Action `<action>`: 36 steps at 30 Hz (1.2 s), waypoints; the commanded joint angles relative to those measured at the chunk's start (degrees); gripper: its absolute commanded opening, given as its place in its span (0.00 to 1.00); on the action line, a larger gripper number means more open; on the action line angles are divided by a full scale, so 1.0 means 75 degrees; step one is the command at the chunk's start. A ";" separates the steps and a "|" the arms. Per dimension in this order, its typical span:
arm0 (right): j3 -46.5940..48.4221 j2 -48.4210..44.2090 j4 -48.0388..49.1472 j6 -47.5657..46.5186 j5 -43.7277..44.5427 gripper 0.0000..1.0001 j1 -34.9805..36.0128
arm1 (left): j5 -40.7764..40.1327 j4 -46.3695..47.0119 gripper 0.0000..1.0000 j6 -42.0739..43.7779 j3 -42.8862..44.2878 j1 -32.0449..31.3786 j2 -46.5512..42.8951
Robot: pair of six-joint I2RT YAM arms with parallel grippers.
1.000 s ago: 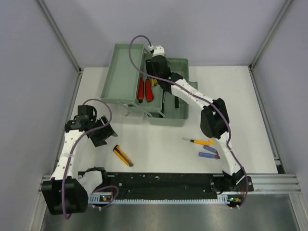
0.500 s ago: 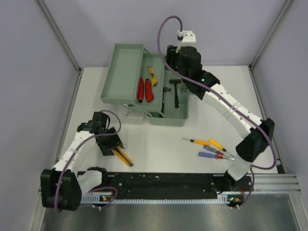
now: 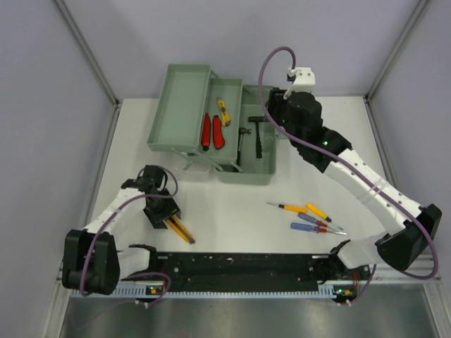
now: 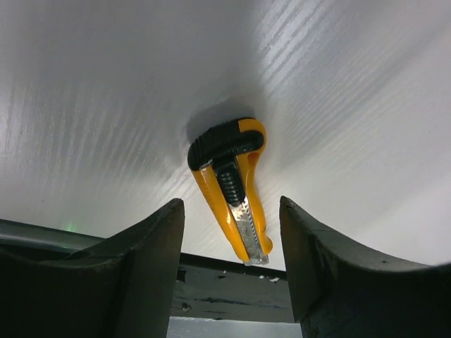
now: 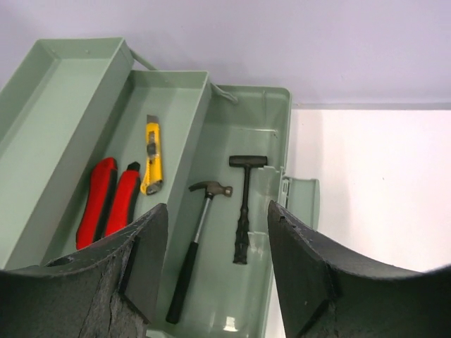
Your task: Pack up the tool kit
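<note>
The sage-green toolbox stands open at the back, and it also shows in the right wrist view. Its tray holds two red tools and a yellow utility knife. Its base holds a claw hammer and a black hammer. My right gripper is open and empty above the box's right side. My left gripper is open, low over the table. Its fingers straddle the rear end of a second yellow utility knife without gripping it.
Several screwdrivers lie on the table at the right front: a yellow-handled one, another yellow one, and blue and red ones. The black rail runs along the near edge, just past the knife's tip.
My right gripper has left the tray, where a yellow knife now lies, and has drawn back to the right. My left gripper has come down over the knife on the table.
</note>
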 commanded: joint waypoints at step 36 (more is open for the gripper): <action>-0.1205 -0.1776 -0.0510 0.1095 0.0771 0.58 -0.0109 | -0.0790 -0.0707 0.00 0.1111 0.1762 -0.0584 -0.1605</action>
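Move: Straight below the open left gripper, about 2 cm down with its middle some 2 cm back and 2 cm right, lies the orange knife, slanting from far left to near right. The toolbox's middle is about 35 cm ahead of that gripper and 16 cm right; the yellow knife in its tray is roughly 39 cm ahead and 20 cm right. From the right gripper, the orange knife lies about 24 cm back, 34 cm left and 35 cm below. Ease the left gripper down a little over 2 cm astride the orange knife, shut the fingers on its sides towards its far end, then, keeping the grip, lift about 7 cm while drawing it forward some 3 cm and swinging the fingertips forward. Meanwhile back the empty, open right gripper away from the toolbox, back and to the right. ##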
